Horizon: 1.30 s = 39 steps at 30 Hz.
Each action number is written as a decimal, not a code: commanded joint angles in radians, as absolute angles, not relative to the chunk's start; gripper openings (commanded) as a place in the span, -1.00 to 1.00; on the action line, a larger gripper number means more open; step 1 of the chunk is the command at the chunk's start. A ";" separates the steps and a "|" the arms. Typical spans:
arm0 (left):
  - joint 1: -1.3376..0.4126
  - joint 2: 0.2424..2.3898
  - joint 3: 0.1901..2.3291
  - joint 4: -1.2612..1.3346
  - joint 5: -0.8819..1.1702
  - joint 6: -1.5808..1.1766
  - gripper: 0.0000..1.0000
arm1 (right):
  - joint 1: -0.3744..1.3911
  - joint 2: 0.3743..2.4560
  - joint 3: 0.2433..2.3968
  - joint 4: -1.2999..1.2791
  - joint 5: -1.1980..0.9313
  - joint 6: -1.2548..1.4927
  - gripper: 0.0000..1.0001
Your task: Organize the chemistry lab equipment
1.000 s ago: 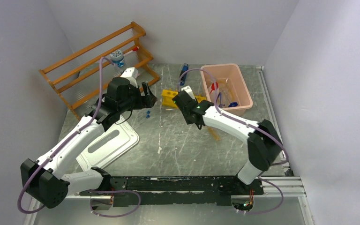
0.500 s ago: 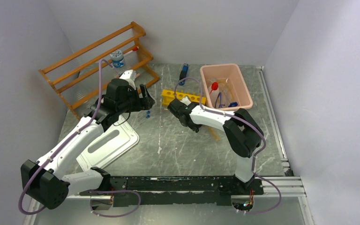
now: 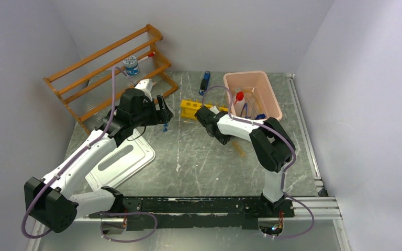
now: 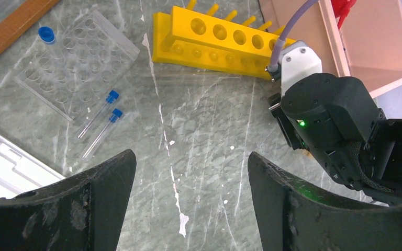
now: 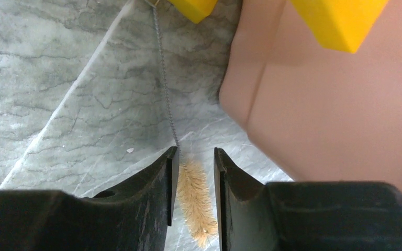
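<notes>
My left gripper [image 3: 163, 111] [image 4: 191, 157] is open and empty, above bare table. Two blue-capped clear tubes [image 4: 102, 123] [image 3: 165, 127] lie ahead of it, to its left. A small blue-capped vial [image 4: 46, 35] stands in a clear well rack [image 4: 78, 57]. My right gripper [image 3: 221, 137] [image 5: 195, 154] is narrowly open, just above the table. The tan bristles of a wire brush [image 5: 196, 198] [image 3: 239, 150] lie between its fingers. The red-capped bottle [image 3: 239, 97] and blue-framed goggles [image 3: 251, 111] lie in the pink bin [image 3: 272, 99].
A yellow tube rack [image 3: 191, 108] [image 4: 214, 42] stands between the grippers, touching the pink bin [image 5: 303, 104]. A wooden shelf [image 3: 104, 65] with a blue-lidded jar [image 3: 131, 64] stands back left. A white tray [image 3: 128, 159] lies front left. A dark blue item [image 3: 205, 81] lies at the back.
My right arm has folded in, its elbow swinging left and toward the back, while its gripper has come down low by the yellow rack. My left gripper has barely moved.
</notes>
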State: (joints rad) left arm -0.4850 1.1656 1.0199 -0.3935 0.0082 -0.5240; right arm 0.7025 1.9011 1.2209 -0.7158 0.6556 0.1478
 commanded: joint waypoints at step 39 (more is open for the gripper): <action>-0.470 1.173 1.002 -0.374 0.004 -0.523 0.58 | 0.666 1.470 1.197 -0.757 0.171 0.141 -1.00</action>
State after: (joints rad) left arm -0.4801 1.1839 1.0058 -0.3923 0.0093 -0.5243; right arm 0.6670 1.5612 1.1675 -0.7380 0.2234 0.1280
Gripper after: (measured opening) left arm 0.795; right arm 0.010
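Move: The test-tube brush lies almost under the right hand, where its wire stem meets the bristles: about 3 cm down, 1 cm back and 1 cm to the left. From that hand the yellow rack is some 11 cm ahead and 9 cm to the left, and the middle of the pink bin about 14 cm ahead and 9 cm to the right. From the left hand the brush is roughly 26 cm to the right, about level fore and aft, and 21 cm lower. The brush is pinched by its stem just above the bristles: the right hand sinks about 2.5 cm onto it, easing slightly back and left, and its part-open fingers shut. It then carries the brush up off the table, some 8 cm higher, drawing back and to the left away from the bin, the hand's left side rolling up by around 20 degrees. ##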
